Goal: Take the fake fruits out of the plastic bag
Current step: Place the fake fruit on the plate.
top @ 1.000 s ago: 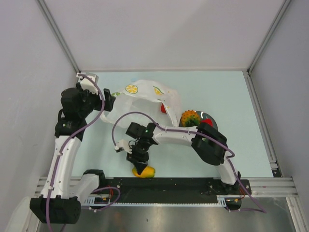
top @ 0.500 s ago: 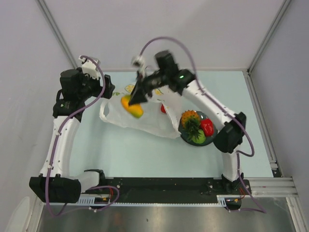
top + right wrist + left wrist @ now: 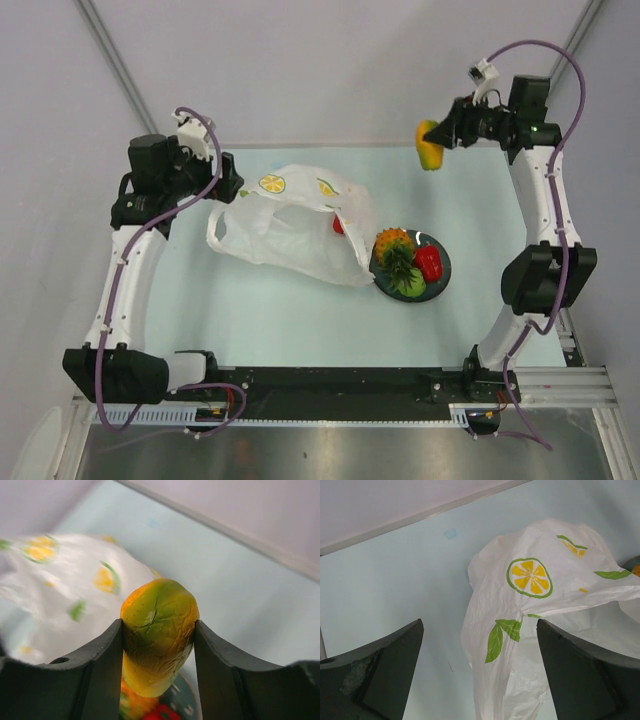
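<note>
The plastic bag point(image 3: 290, 225), white with citrus prints, lies left of centre; it also shows in the left wrist view point(image 3: 535, 610). A small red fruit point(image 3: 338, 226) shows at its right side, through or at the mouth. My left gripper point(image 3: 228, 180) is open at the bag's far left end, held high with nothing between its wide jaws point(image 3: 480, 680). My right gripper point(image 3: 445, 133) is shut on the yellow-orange mango point(image 3: 430, 144), held high at the back right point(image 3: 157, 615). The pineapple point(image 3: 393, 245), the green fruit point(image 3: 408, 283) and the red pepper point(image 3: 429, 262) lie on the dark plate point(image 3: 441, 283).
The plate touches the bag's right end. Grey walls and metal rails point(image 3: 340, 145) border the table on the back and sides. The black base rail point(image 3: 340, 385) runs along the near edge.
My right arm has swung with the mango from the near edge, over the bag, up to the back right corner. The left gripper has shifted slightly and the bag has settled.
</note>
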Action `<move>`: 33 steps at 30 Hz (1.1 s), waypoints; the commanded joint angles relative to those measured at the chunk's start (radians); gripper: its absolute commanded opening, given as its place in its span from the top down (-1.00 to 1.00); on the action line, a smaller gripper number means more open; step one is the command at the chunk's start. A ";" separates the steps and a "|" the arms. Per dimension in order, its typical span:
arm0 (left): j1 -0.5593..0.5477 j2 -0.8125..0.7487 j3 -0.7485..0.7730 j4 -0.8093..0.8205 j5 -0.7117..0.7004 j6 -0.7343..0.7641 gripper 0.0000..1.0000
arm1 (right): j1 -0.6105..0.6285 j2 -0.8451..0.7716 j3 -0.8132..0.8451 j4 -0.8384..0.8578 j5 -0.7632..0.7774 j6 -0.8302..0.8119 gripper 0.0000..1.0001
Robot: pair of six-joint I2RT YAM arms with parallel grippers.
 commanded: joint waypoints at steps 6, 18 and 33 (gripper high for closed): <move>0.007 0.012 0.022 0.027 0.047 0.010 -0.99 | -0.075 0.007 -0.243 -0.240 0.337 -0.385 0.70; 0.007 0.073 0.043 0.046 0.103 -0.013 -1.00 | -0.081 -0.132 -0.587 -0.184 0.449 -0.243 0.69; 0.007 0.084 0.049 0.047 0.119 -0.017 -1.00 | -0.052 -0.066 -0.637 -0.145 0.449 -0.261 0.60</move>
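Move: I hold the mango high in my right hand, and the plate lies some 34 cm below, about 11 cm back and 2 cm to the left. On the plate sit the red pepper, roughly 12 cm back and 3 cm right of my hand; the pineapple, 9 cm back and 6 cm left; and the green fruit, 17 cm back and 2 cm left. From my empty left hand the plate is about 44 cm right, 2 cm back and 30 cm down. Keeping my grip on the mango, I swing my right hand down about 25 cm towards the pepper side of the plate, first slipping rightward and then drawing back, roughly 9 cm each way. Most of the drop is quick, then I slow to a creep, fingers tipping some 40 degrees steeper downward. My open left hand sinks a little towards the bag. ##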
